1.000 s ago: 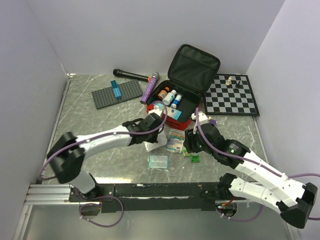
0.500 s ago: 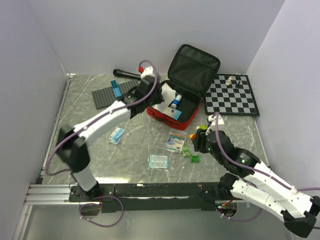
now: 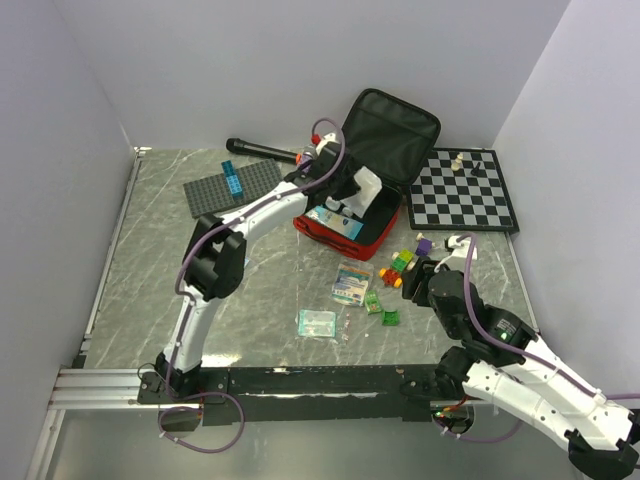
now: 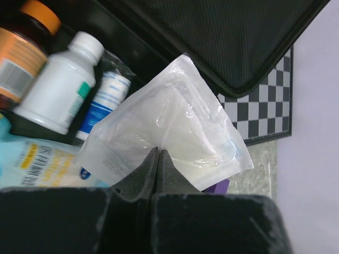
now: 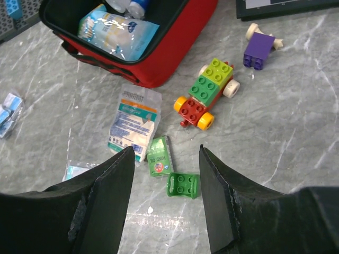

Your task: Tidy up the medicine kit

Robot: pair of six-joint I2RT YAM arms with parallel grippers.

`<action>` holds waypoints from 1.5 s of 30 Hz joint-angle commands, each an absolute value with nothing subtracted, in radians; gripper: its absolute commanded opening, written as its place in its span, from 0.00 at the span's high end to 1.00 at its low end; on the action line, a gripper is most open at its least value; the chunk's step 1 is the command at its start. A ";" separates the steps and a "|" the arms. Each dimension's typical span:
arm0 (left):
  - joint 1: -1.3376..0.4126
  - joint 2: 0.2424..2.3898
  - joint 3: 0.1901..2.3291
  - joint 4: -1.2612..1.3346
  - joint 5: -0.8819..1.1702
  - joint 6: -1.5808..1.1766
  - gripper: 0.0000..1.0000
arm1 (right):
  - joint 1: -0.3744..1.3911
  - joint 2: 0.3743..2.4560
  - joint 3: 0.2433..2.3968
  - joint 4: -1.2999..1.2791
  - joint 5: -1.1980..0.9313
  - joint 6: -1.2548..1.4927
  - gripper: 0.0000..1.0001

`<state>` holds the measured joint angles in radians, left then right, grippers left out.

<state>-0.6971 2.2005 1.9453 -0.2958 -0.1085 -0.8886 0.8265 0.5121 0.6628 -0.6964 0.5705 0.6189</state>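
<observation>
The medicine kit (image 3: 340, 232) is a red zip case lying open at the back centre, its black lid (image 3: 388, 132) raised. Inside stand a white bottle (image 4: 58, 90), an orange-capped bottle (image 4: 21, 50), a blue-and-white bottle (image 4: 106, 98) and a blue packet (image 5: 119, 32). My left gripper (image 3: 347, 186) hangs over the case, shut on a clear plastic pouch (image 4: 175, 124). My right gripper (image 5: 166, 150) is open above the table in front of the case, over a green sachet (image 5: 159, 156) and a green brick (image 5: 184, 185). A blue-and-white packet (image 5: 133, 121) lies to their left.
A toy brick car (image 5: 206, 95) and a purple piece (image 5: 258, 50) lie right of the case. A chessboard (image 3: 463, 190) sits back right, a grey studded baseplate (image 3: 235, 185) and a microphone (image 3: 255, 150) back left. A clear packet (image 3: 317, 322) lies near the front.
My left arm has carried the clear pouch from the table in front of the case up over its open compartment. My right gripper has drawn back to the right and opened slightly.
</observation>
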 commanded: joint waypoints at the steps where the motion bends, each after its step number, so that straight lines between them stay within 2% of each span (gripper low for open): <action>1: -0.721 2.240 2.020 -0.238 -0.037 -0.934 0.99 | 0.825 0.525 0.658 -0.710 0.614 0.644 0.41; 21: -0.733 2.496 2.226 -0.311 -0.106 -0.979 0.99 | 0.827 0.453 0.630 -0.750 0.580 0.675 0.41; 26: -0.733 2.523 2.234 -0.296 -0.089 -0.989 0.99 | 0.825 0.440 0.621 -0.753 0.575 0.672 0.41; 28: -0.733 2.513 2.214 -0.276 -0.083 -0.992 0.96 | 0.827 0.443 0.623 -0.750 0.575 0.666 0.41; 31: -0.733 2.481 2.169 -0.253 -0.077 -0.994 0.85 | 0.825 0.454 0.623 -0.742 0.572 0.657 0.41; 36: -0.733 2.405 2.091 -0.207 -0.077 -0.985 0.58 | 0.827 0.463 0.623 -0.732 0.568 0.649 0.41; 37: -0.732 2.395 2.088 -0.206 -0.071 -0.983 0.46 | 0.827 0.462 0.624 -0.729 0.568 0.647 0.41; 39: -0.733 2.370 2.083 -0.201 -0.058 -0.976 0.35 | 0.825 0.462 0.621 -0.723 0.566 0.643 0.41; 41: -0.732 2.338 2.076 -0.199 -0.061 -0.971 0.30 | 0.827 0.465 0.621 -0.718 0.568 0.640 0.41; 45: -0.730 2.246 2.011 -0.158 -0.074 -0.953 0.08 | 0.825 0.475 0.626 -0.715 0.563 0.638 0.41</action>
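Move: The left hand already holds the white packet above the medicine case. The free spot on the case floor where it goes is about 6 cm to the right, level fore and aft, and some 14 cm below. The blue-white bottle lies about 3 cm ahead of the hand, neither left nor right, and the white bottle about 4 ahead and 3 left; the light-blue pack is some 2 back and 4 left. From the right hand the spot is roughly 24 cm ahead and 9 left. Down and to the right goes the left hand, sinking about 10 cm and shifting some 5 cm right, lowering the pinched white packet into the open case beside the blue-white bottle. Near the bottom the fingers spread wide and let go of the packet; the hand then backs straight up about 3 cm, fingers still opening. ##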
